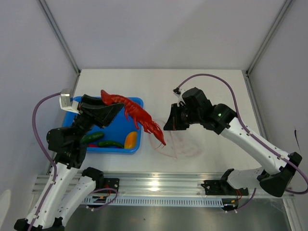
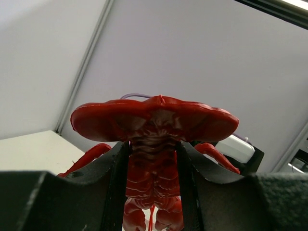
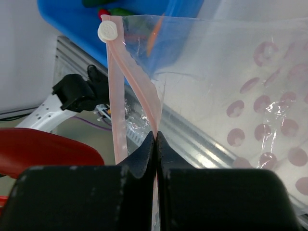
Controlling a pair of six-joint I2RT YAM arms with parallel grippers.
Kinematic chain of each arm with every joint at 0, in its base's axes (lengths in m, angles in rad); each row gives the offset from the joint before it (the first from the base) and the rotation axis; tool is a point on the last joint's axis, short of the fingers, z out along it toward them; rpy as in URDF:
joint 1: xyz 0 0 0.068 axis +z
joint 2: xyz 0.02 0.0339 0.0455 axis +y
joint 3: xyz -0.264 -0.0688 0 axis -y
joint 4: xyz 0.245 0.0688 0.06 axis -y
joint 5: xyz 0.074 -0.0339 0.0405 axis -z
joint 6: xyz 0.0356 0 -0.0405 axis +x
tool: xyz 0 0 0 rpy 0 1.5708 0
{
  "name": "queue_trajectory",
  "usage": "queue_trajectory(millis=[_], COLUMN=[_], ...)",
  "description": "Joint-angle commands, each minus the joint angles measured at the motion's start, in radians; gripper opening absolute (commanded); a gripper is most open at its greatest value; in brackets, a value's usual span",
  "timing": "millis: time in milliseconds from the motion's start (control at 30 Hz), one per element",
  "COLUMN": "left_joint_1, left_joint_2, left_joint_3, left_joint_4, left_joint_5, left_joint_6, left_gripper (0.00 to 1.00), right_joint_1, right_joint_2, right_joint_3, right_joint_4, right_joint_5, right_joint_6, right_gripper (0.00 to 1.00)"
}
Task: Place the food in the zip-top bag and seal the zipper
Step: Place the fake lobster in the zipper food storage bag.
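Note:
My left gripper (image 1: 113,110) is shut on the tail end of a red toy lobster (image 1: 135,112) and holds it in the air over the blue tray, claws pointing down toward the mouth of the zip-top bag (image 1: 179,145). In the left wrist view the lobster (image 2: 154,118) fills the gap between my fingers (image 2: 118,178). My right gripper (image 3: 156,135) is shut on the pale pink zipper (image 3: 119,86) and lifts one lip of the clear bag (image 3: 231,82), so the mouth gapes. Two dark green peppers (image 1: 92,137) and a yellow-orange fruit (image 1: 130,140) lie in the tray.
The blue tray (image 1: 115,149) sits at the left, near the table's front edge. A white slider tab (image 3: 107,31) caps the zipper's end. A metal rail (image 1: 159,185) runs along the front. White walls close in the back and both sides.

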Motion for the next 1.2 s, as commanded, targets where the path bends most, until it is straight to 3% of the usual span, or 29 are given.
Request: queue_trajectory(millis=[0, 133, 500, 833, 1167], left_joint_1=[-0.061, -0.148, -0.228, -0.340, -0.521], left_joint_2=[-0.002, -0.011, -0.009, 0.023, 0.052], left_joint_3=[-0.005, 0.005, 0.043, 0.032, 0.064], left_joint_4=[0.065, -0.011, -0.137, -0.154, -0.238], left_joint_5=[-0.077, -0.142, -0.215, -0.254, -0.435], left_joint_6=[0.063, 0.178, 0.368, 0.413, 0.563], left_gripper=[0.01, 0.01, 0.01, 0.00, 0.01], right_joint_1=[-0.017, -0.034, -0.060, -0.104, -0.112], right_joint_2=[-0.041, -0.067, -0.112, -0.120, -0.104], right_joint_3=[0.005, -0.034, -0.071, -0.071, -0.069], right_joint_4=[0.076, 0.148, 0.189, 0.231, 0.243], right_joint_5=[-0.080, -0.139, -0.198, -0.215, -0.232], right_joint_6=[0.066, 0.146, 0.209, 0.270, 0.288], right_gripper=[0.00, 0.00, 0.00, 0.00, 0.00])
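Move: My left hand holds the fake lobster by its tail. The bag's open mouth lies about 11 cm to this hand's right, 3 cm back and 25 cm below; the orange pepper is some 5 cm ahead, 2 cm left and 45 cm down. From my right hand, pinching the mouth's rim, that mouth is about 4 cm left, 4 cm back and 4 cm below, and the lobster's middle is roughly 7 cm left, 4 cm back and 8 cm above. I feed the lobster claws-first down into the bag: my left hand keeps its grip on the tail, goes about 6 cm right and as far down, and tips its raised fingers some 15 degrees towards level. Meanwhile my right hand, still pinching the rim, lifts it about 5 cm to meet the lobster, its downward fingers swinging up some 20 degrees. ##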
